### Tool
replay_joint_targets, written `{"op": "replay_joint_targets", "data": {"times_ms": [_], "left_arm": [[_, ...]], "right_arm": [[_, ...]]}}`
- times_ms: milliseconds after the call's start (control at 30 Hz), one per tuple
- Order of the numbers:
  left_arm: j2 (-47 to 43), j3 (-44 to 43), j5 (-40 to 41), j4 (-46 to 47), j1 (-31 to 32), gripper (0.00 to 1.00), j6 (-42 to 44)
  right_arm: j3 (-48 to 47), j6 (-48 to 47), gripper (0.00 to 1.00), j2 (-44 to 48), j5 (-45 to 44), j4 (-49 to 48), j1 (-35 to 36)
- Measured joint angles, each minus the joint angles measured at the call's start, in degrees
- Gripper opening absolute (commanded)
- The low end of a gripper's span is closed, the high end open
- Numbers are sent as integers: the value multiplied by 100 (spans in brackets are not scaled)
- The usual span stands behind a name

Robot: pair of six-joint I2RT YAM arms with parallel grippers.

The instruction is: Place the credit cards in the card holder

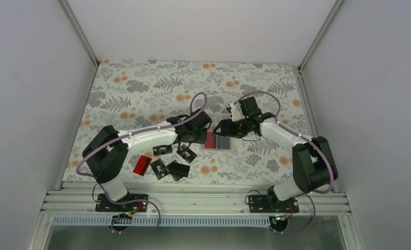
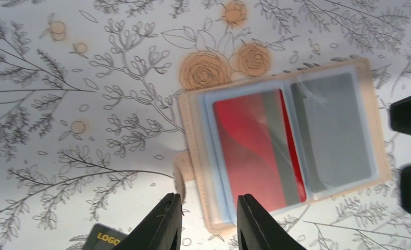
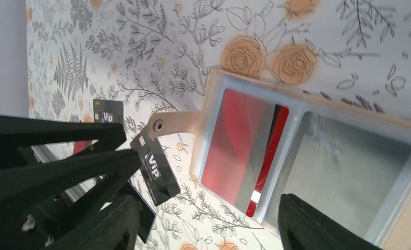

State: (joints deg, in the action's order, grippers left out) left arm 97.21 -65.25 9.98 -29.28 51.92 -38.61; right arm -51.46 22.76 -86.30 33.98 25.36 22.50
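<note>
The tan card holder (image 1: pixel 220 141) lies open flat on the floral cloth. A red card (image 2: pixel 250 151) sits inside its left clear pocket (image 3: pixel 234 143), and the right pocket (image 2: pixel 336 125) looks grey. My left gripper (image 2: pixel 208 221) hovers just above the holder's near left corner, open by a narrow gap with nothing gripped. My right gripper (image 3: pixel 208 229) is wide open, one finger (image 3: pixel 318 224) over the holder's right half. Loose credit cards lie at the front left: a red one (image 1: pixel 141 164) and several black ones (image 1: pixel 162 149) (image 1: pixel 187 153) (image 1: pixel 178 170).
The holder's snap tab (image 3: pixel 174 124) sticks out toward the loose cards. Two black VIP cards (image 3: pixel 155 169) (image 3: pixel 108 110) lie close beside it. The right gripper's fingertips (image 2: pixel 409 112) show at the left wrist view's right edge. The metal rail (image 1: pixel 192 200) borders the front.
</note>
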Motion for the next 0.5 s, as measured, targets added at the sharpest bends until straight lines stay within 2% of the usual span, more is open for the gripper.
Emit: {"op": "replay_joint_targets", "data": {"times_ms": [133,300,500], "left_arm": [[-22,31,-358,133,0,28,-24],[-22,199,-1064,544,-44,28,-144],[48,476,-1764,955,-260,29,-278]], "right_arm": [[101,4,46,-4,26,-87,0],[129,-2,30,-116,120,-330,2],[192,9,24,-341,256,-562,22]]}}
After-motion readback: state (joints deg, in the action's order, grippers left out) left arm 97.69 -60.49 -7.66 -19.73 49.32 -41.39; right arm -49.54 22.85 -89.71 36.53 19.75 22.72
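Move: Ahead of the left hand by about 3 cm and 5 cm to its right is the middle of the red card, already in the holder's left pocket, some 8 cm lower. The open card holder's middle lies roughly 3 cm ahead and 7 cm right of that hand; a loose black card lies 2 cm back and 6 cm left. From the right hand the red card is about 3 cm ahead, 3 cm left and 9 cm below, the holder's middle 3 cm straight ahead. Shifting about 3 cm right and 2 cm back, then sinking a little, the left hand draws in above the near side of the red card's pocket, its fingertips swinging rightward and back by some 15 degrees, their small gap unchanged. The right hand sinks nearly 2 cm towards the holder, easing slightly left as its fingers close from wide to a narrow gap on nothing. Both stay clear of the holder. ##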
